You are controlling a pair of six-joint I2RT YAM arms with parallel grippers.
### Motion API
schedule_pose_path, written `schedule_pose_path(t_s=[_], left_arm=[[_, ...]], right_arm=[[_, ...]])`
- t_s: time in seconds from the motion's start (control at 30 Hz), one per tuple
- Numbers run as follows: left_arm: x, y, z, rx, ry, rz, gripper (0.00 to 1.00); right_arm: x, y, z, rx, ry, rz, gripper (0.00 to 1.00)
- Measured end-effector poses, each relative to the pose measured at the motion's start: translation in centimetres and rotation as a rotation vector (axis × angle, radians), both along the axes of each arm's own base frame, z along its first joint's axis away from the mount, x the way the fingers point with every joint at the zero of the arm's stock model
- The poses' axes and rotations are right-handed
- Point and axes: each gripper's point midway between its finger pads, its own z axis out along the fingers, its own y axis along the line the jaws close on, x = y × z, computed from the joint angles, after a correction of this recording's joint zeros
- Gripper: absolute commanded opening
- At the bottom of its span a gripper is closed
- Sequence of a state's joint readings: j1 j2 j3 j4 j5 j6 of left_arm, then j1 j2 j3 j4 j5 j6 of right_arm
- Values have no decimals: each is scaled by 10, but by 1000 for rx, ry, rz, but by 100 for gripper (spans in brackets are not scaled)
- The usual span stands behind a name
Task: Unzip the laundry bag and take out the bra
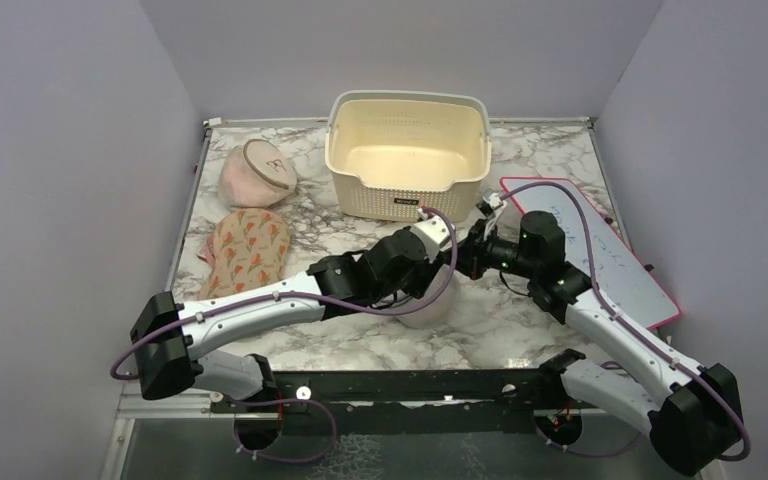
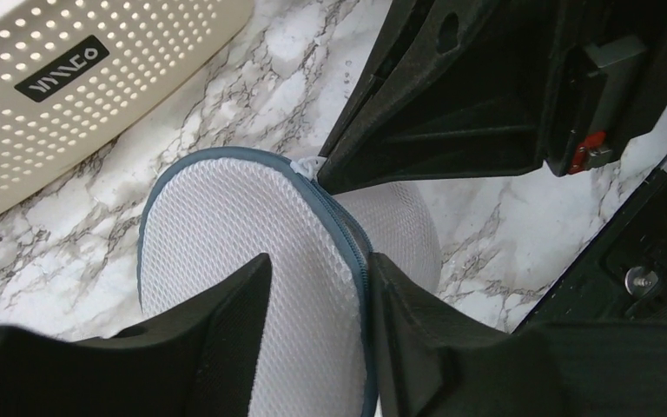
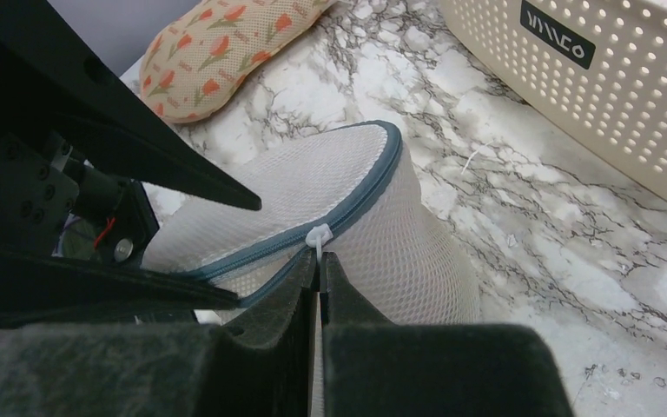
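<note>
The laundry bag [image 2: 226,234] [image 1: 428,314] is a white mesh drum with a blue-grey zip rim, standing on the marble between both arms. My left gripper [image 2: 320,261] is open. One finger lies over the mesh lid and the other is against the zip rim, so the lid's edge sits between them. My right gripper [image 3: 320,259] is shut on the white zip pull [image 3: 318,235] at the bag's side. Beside the pull, the zip [image 3: 252,254] shows as two separate blue lines, parted there. The bra is hidden.
A cream perforated basket [image 1: 407,190] stands at the back centre. A pinkish round bag [image 1: 257,172] and a floral fabric piece [image 1: 247,248] lie at the back left. A white board with a pink rim [image 1: 615,262] lies on the right. Grey walls close in three sides.
</note>
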State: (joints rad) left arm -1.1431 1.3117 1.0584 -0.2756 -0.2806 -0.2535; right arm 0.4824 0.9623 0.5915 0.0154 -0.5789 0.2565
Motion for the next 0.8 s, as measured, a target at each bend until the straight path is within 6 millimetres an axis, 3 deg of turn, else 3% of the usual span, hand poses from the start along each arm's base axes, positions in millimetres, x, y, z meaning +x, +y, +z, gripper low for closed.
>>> schedule_pose_path(t_s=[0.1, 0.3, 0.53, 0.8], left_arm=[[1, -1, -7, 32, 10, 1, 18], [2, 1, -8, 77, 0, -15, 1], [1, 9, 2, 106, -38, -47, 0], [-12, 8, 34, 51, -79, -154, 0]], right_arm=[[-1, 0, -1, 0, 1, 3, 1], [-2, -1, -4, -3, 7, 1, 1], [0, -4, -4, -6, -1, -26, 1], [1, -5, -4, -7, -2, -38, 1]])
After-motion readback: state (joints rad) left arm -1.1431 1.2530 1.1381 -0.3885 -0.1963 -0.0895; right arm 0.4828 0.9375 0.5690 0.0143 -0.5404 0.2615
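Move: The laundry bag's loose lid edge already sits between the left gripper's open fingers, its middle about 1 cm right and 1 cm below. The zipper pull is some 3 cm ahead and 4 cm right of this hand, the bag's body about 4 cm back and 8 cm down, and the beige basket roughly 20 cm ahead and 6 cm left. From the right hand, that lid edge lies some 3 cm back and 4 cm left. Pinch the laundry bag's lid edge with the left gripper: dip about 1 cm over it while shutting the fingers from under half open, then lift it some 4 cm, easing slightly back and turning about 10 degrees clockwise. Keep the right gripper shut on the zipper pull and almost still, anchoring the bag beside it. ##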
